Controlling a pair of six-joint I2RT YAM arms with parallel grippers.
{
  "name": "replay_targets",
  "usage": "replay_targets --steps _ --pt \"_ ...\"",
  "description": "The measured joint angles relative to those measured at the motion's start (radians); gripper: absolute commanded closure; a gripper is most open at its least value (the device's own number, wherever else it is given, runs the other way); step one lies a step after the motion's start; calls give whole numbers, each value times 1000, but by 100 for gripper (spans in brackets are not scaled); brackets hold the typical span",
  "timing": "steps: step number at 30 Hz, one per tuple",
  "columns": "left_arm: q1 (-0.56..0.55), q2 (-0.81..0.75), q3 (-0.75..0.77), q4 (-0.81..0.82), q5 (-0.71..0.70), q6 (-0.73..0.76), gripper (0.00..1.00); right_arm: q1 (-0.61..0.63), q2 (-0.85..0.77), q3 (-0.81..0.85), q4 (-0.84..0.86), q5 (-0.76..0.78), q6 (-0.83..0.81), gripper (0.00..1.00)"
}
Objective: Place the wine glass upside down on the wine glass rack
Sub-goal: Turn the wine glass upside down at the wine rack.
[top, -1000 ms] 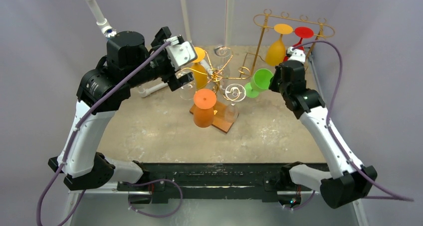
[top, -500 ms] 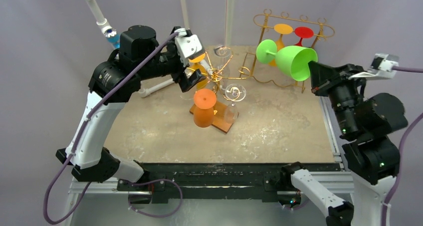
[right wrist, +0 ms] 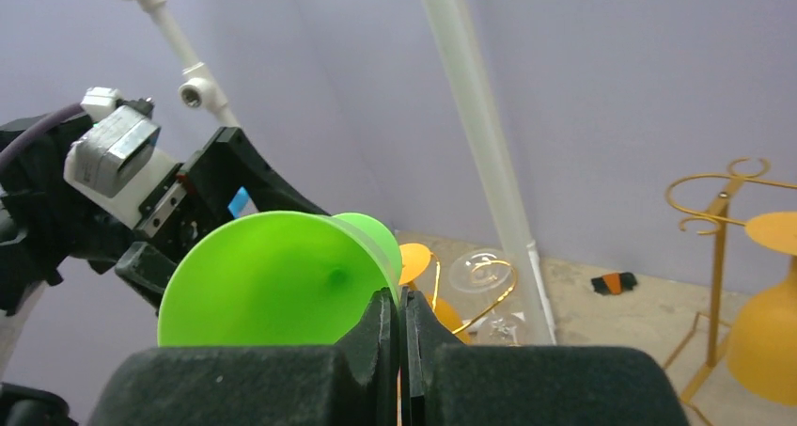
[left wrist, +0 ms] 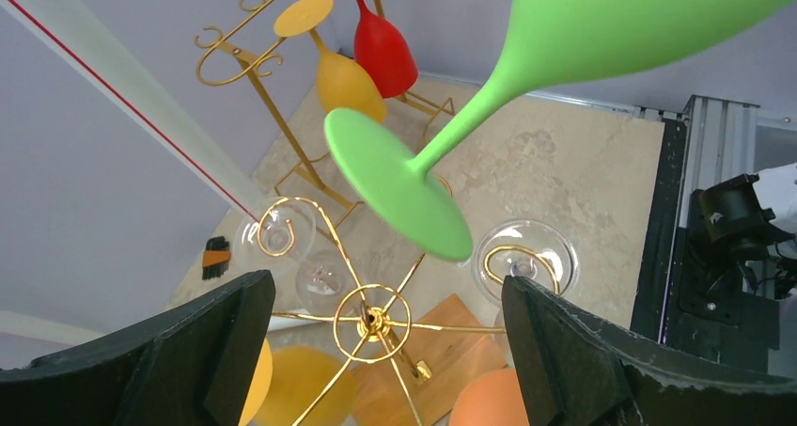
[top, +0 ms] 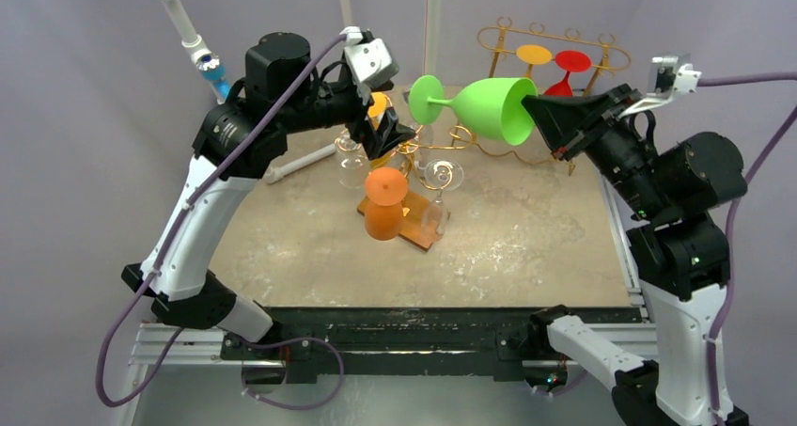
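Observation:
A green wine glass (top: 484, 106) lies on its side in the air, foot (left wrist: 395, 186) pointing left. My right gripper (top: 538, 109) is shut on its rim, one finger inside the bowl (right wrist: 273, 276) and one outside. Two gold wine glass racks are in view. A wire tree rack (top: 414, 144) on a wooden base stands mid-table, and a bar rack (top: 550, 45) stands at the back right. My left gripper (top: 381, 134) hangs open over the tree rack's hub (left wrist: 373, 323), just left of and below the green foot, touching nothing.
Clear glasses (top: 442, 174), an orange glass (top: 383, 205) and a yellow one hang on the tree rack. A yellow glass (left wrist: 346, 83) and a red glass (left wrist: 383, 50) hang on the bar rack. A white pipe (top: 193, 40) rises at the back left.
My right arm has raised the green glass and swung it left, foot first, toward the left gripper. My left gripper has moved right, over the tree rack.

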Motion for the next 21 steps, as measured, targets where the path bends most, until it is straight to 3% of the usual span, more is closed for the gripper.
replay_targets --steps 6,8,10,13,14,15,17,21 --pt "0 61 15 40 3 -55 1 0 37 -43 88 -98 37 100" --pt "0 80 32 49 7 -64 10 1 46 -56 108 -121 48 100" --pt "0 96 50 58 12 -77 26 1 49 -69 126 -135 56 100" --pt "0 105 64 66 18 -85 73 1 44 -85 145 -152 62 100" --pt "0 105 66 65 19 -90 86 1 40 -92 160 -153 62 100" --pt "0 105 69 64 18 -87 91 0 35 -98 174 -153 61 99" --pt "2 105 79 89 8 -106 100 -2 18 -120 180 -159 54 86" --pt "8 101 103 130 -24 -102 100 3 -14 -166 179 -205 60 47"
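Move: The foot of the green wine glass is about 3 cm ahead of the open left hand, 6 cm to its right and 2 cm above it. The centre of the spiral-armed rack lies roughly 14 cm below and 4 cm right, 1 cm ahead; the hanging orange glass is some 8 cm back, 1 cm left and 22 cm lower. From the right hand, which already pinches the rim, that foot lies some 13 cm ahead, 11 cm left and 3 cm above. Rightward and forward, about 3 cm, the left hand reaches for the foot, while the right hand brings the glass some 3 cm left, turning about 10 degrees counter-clockwise. The left fingers shut on the foot's disc from both faces and lift about 3 cm; the right fingers then begin to part around the rim, sinking a little and drawing slightly back. ##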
